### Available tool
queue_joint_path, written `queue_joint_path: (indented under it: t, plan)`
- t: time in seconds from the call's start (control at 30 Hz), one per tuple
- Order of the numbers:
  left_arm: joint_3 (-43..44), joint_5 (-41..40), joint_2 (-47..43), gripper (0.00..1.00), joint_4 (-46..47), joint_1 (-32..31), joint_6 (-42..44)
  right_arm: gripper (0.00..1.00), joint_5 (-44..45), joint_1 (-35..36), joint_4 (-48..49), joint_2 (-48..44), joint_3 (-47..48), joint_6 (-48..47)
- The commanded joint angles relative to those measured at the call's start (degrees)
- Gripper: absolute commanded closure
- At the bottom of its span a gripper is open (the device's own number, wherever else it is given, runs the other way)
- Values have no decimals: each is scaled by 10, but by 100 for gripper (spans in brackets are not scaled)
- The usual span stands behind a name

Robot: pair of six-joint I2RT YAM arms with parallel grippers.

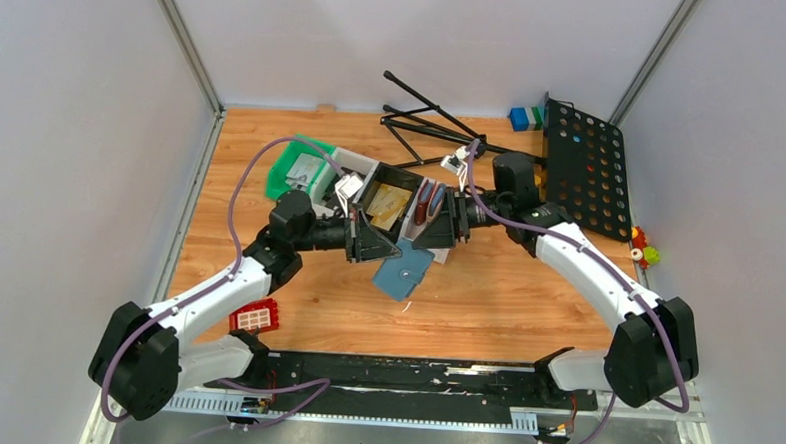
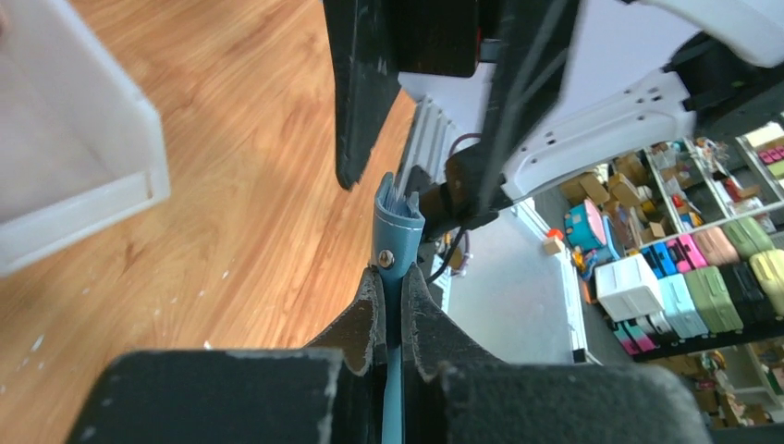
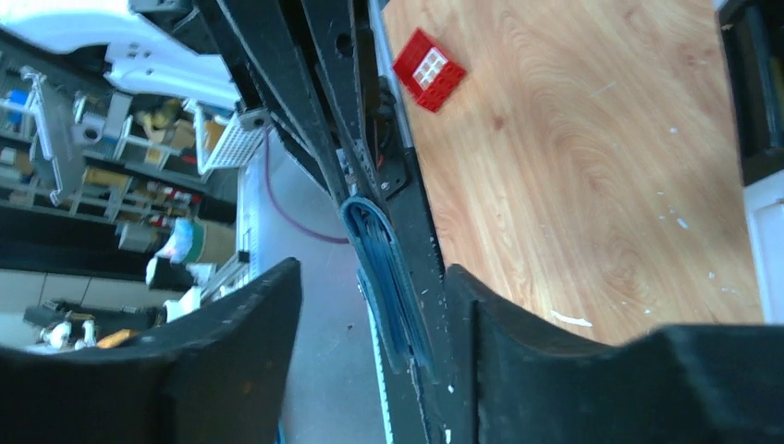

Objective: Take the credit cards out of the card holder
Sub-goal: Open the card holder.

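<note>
The slate-blue card holder (image 1: 404,273) hangs above the wooden table between the two arms. My left gripper (image 1: 386,248) is shut on its edge. In the left wrist view the card holder (image 2: 396,217) stands edge-on, pinched between both fingers of the left gripper (image 2: 396,282), with a metal stud just past the tips. My right gripper (image 1: 426,245) is open. In the right wrist view the card holder (image 3: 384,277) lies inside the right gripper (image 3: 370,277), close to the right-hand finger (image 3: 499,333) and well apart from the left-hand one. The credit cards are hidden; only layered edges show.
Behind the grippers are a black bin (image 1: 403,177) with a gold-tan flat piece (image 1: 390,204), a white compartment with upright wallets (image 1: 430,200) and a green bin (image 1: 296,168). A red brick (image 1: 255,318) lies front left. A black perforated panel (image 1: 584,165) and black rods (image 1: 424,118) stand at the back.
</note>
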Motion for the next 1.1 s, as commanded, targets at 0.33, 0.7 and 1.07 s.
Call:
queue_joint_path:
  t: [0.33,0.7,1.07]
  plan:
    - [-4,-246,-60,100,-216,-4,74,18,566,137,-61,-140,-75,27]
    - [-6,-356,-125,100,-247,-19,74,0,920,300,-109,-144,-66,78]
    - [-1,-372,-131,100,-260,-19,52,5,749,300,9,-154,-127,38]
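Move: The left hand already grips the card holder by one edge; its middle lies about 3 cm back, 2 cm to the right and 2 cm below that hand. From the right hand it is roughly 4 cm back, 3 cm to the left and 2 cm below. Some 22 cm below the left hand stand two boxes: the white box of holders 15 cm ahead and 7 cm right, the black card box 18 cm ahead and 3 cm left. Leftward, down and forward, about 6, 5 and 5 cm, the left hand carries the pinched card holder off from the right, fingers swinging some 35 degrees counter-clockwise and dipping. The right hand, already half open, opens fully and draws clear, sinking about 7 cm and going right, its fingers turning from leftward to forward-left and down. ##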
